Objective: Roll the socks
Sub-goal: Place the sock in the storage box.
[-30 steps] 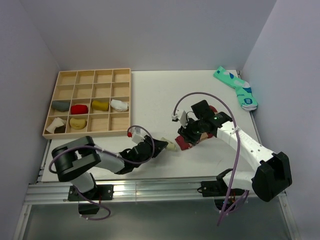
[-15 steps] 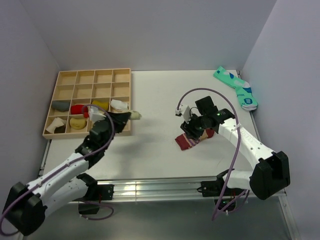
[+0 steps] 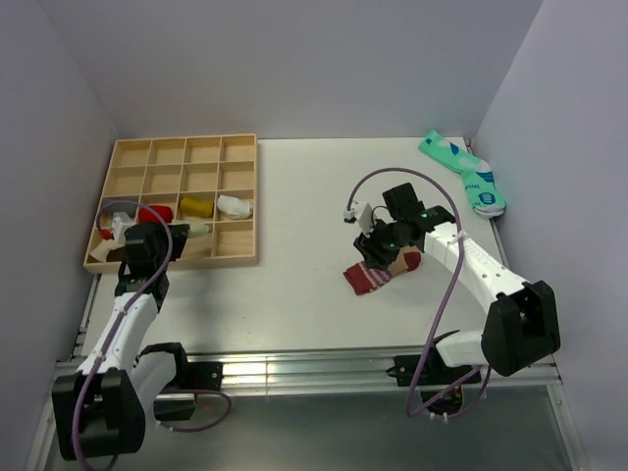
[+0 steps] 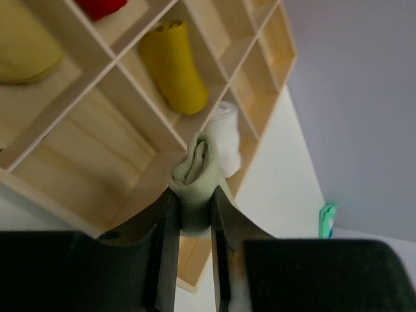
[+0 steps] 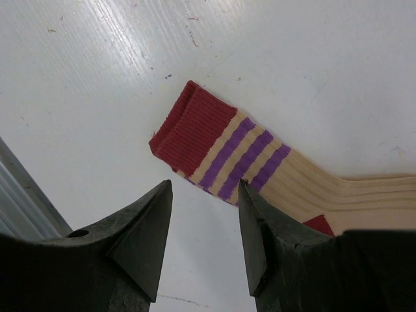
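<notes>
The pale olive-green sock (image 4: 195,174) is rolled into a tight bundle, and my left gripper (image 4: 193,195) is shut on it. In the top view this gripper (image 3: 184,232) hovers over the lower rows of the wooden tray (image 3: 180,142), with the olive roll (image 3: 199,229) sticking out to the right. The tan sock (image 3: 378,276), with a maroon cuff and purple stripes, lies flat on the white table. My right gripper (image 3: 379,251) hangs just above it, open. In the right wrist view the striped cuff (image 5: 214,143) lies just beyond the gripper (image 5: 203,188), whose jaws hold nothing.
The tray's cells hold rolled socks: grey (image 3: 118,205), red (image 3: 155,213), yellow (image 3: 196,206) and white (image 3: 234,205). The yellow roll (image 4: 172,65) and the white roll (image 4: 226,133) lie just beyond the olive roll. A teal sock pair (image 3: 466,175) lies at the back right corner.
My left arm has swung from the table's middle to the left, carrying the olive roll over the tray. The right gripper has shifted slightly back above the striped sock, which lies as before.
</notes>
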Action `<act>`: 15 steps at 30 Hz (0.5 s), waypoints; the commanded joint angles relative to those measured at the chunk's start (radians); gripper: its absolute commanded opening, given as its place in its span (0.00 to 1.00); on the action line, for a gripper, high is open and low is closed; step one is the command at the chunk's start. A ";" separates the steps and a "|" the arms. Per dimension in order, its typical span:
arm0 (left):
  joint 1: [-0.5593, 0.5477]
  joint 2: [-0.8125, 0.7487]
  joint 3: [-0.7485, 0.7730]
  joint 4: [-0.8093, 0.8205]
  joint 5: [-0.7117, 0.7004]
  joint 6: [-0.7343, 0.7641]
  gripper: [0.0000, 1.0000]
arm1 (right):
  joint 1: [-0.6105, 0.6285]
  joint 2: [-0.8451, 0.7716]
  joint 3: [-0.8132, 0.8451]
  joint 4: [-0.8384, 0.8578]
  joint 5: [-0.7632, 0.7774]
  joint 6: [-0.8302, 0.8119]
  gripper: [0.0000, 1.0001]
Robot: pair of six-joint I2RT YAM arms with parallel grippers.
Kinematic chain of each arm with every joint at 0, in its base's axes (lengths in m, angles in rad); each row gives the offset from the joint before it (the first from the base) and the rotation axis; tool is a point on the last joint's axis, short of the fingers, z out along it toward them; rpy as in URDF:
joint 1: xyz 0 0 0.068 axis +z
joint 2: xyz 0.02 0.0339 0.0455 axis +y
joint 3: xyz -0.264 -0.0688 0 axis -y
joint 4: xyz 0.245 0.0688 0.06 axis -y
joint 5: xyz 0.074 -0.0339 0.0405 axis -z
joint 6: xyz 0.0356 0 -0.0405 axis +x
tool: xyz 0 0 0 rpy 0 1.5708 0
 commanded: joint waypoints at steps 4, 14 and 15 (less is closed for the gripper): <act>0.031 0.133 -0.017 0.088 0.106 0.039 0.00 | -0.019 0.017 0.023 0.029 -0.040 -0.023 0.52; 0.060 0.331 0.057 0.109 0.106 0.068 0.00 | -0.035 0.010 0.011 0.026 -0.048 -0.038 0.52; 0.066 0.340 0.066 0.114 0.109 0.073 0.00 | -0.037 0.008 0.009 0.026 -0.049 -0.037 0.52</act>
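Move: Almost directly below the left hand, which still holds the rolled sage-green sock, is the empty compartment in the box's near row: about 1 cm ahead, 3 cm right and 12 cm down. At similar depth, the gold sock sits some 8 cm ahead and 3 cm right, the white sock 8 cm ahead and 12 cm right, and the pale yellow sock 1 cm ahead and 7 cm left. From the right hand the compartment is roughly 7 cm ahead, 40 cm left and 8 cm down. Sinking almost straight down by about 8.5 cm, the left hand carries the rolled sage-green sock towards the empty near-row compartment, right of the pale yellow sock and on the robot's side of the gold one. The fingers tip some 15 degrees further down on the way and keep their pinch on the sock. ##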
